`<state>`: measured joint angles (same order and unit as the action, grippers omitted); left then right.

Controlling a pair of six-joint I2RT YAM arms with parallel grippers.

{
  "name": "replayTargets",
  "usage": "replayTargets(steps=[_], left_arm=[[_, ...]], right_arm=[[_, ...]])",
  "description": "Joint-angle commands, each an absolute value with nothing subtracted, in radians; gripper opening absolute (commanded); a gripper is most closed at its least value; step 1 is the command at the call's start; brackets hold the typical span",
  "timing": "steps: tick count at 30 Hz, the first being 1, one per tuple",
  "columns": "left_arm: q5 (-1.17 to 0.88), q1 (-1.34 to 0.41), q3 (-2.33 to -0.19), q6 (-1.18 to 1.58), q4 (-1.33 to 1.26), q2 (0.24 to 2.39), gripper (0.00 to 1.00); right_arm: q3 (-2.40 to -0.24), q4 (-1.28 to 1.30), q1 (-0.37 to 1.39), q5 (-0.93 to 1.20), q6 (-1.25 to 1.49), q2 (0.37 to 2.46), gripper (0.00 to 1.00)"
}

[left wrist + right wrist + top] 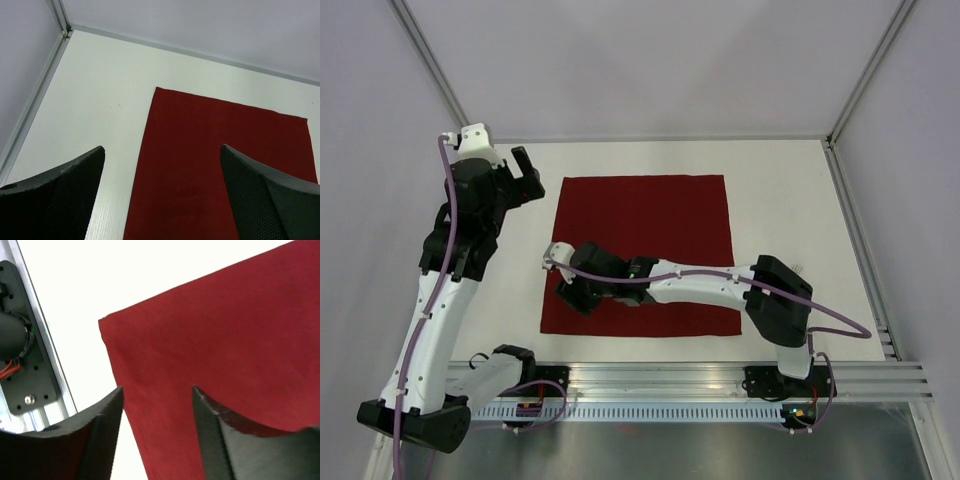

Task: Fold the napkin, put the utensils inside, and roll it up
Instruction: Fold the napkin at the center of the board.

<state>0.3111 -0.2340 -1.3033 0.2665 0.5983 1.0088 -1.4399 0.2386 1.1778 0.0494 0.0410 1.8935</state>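
Note:
The dark red napkin (pixel 650 230) lies flat and unfolded on the white table. My right gripper (pixel 570 295) is low over its near-left part. In the right wrist view the right gripper (pixel 157 388) is open, its jaws straddling the left edge of the napkin (pixel 225 340) close to the near corner, with cloth between them. My left gripper (pixel 530 178) hangs open above the table by the napkin's far-left corner. In the left wrist view the left gripper (pixel 162 147) holds nothing, and the napkin (pixel 200 165) lies below it. The utensils are out of view.
An aluminium rail (pixel 720 375) runs along the near edge by the arm bases and shows again as the rail (pixel 35 370) left of the right jaws. White walls and frame posts (pixel 865 85) enclose the table on three sides.

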Motion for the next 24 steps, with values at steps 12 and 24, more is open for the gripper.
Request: replayTargets(steps=[12,24], left_arm=[[0.236,-0.178,-1.408,0.273,0.615,1.049,1.0],[0.245,-0.164,-1.401,0.255,0.624,1.049,1.0]], right_arm=[[-1.666,0.166,1.361,-0.097,0.097,2.177,0.44],[-1.838,0.218,1.404,-0.211,0.067,2.333,0.43]])
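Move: My right hand is going for the napkin's near-left corner, about 13 cm to its left, 6 cm back towards me and some 10 cm below. The napkin's middle lies roughly 16 cm ahead and 10 cm to the right of this hand; its near-right corner is about 34 cm to the right and 6 cm back. From my raised left hand, the near-left corner is some 21 cm back, straight in line sideways, and 34 cm below. I sweep my right hand left about 11 cm while bringing it back some 7 cm and sinking 7 cm, down towards the napkin's near-left corner. The sinking stops a little past halfway, and I go on leftward at that height, slowing, until the corner shows just ahead between my fingertips. On the way I narrow the fingers from about two-thirds to under half open, without gripping any cloth. ##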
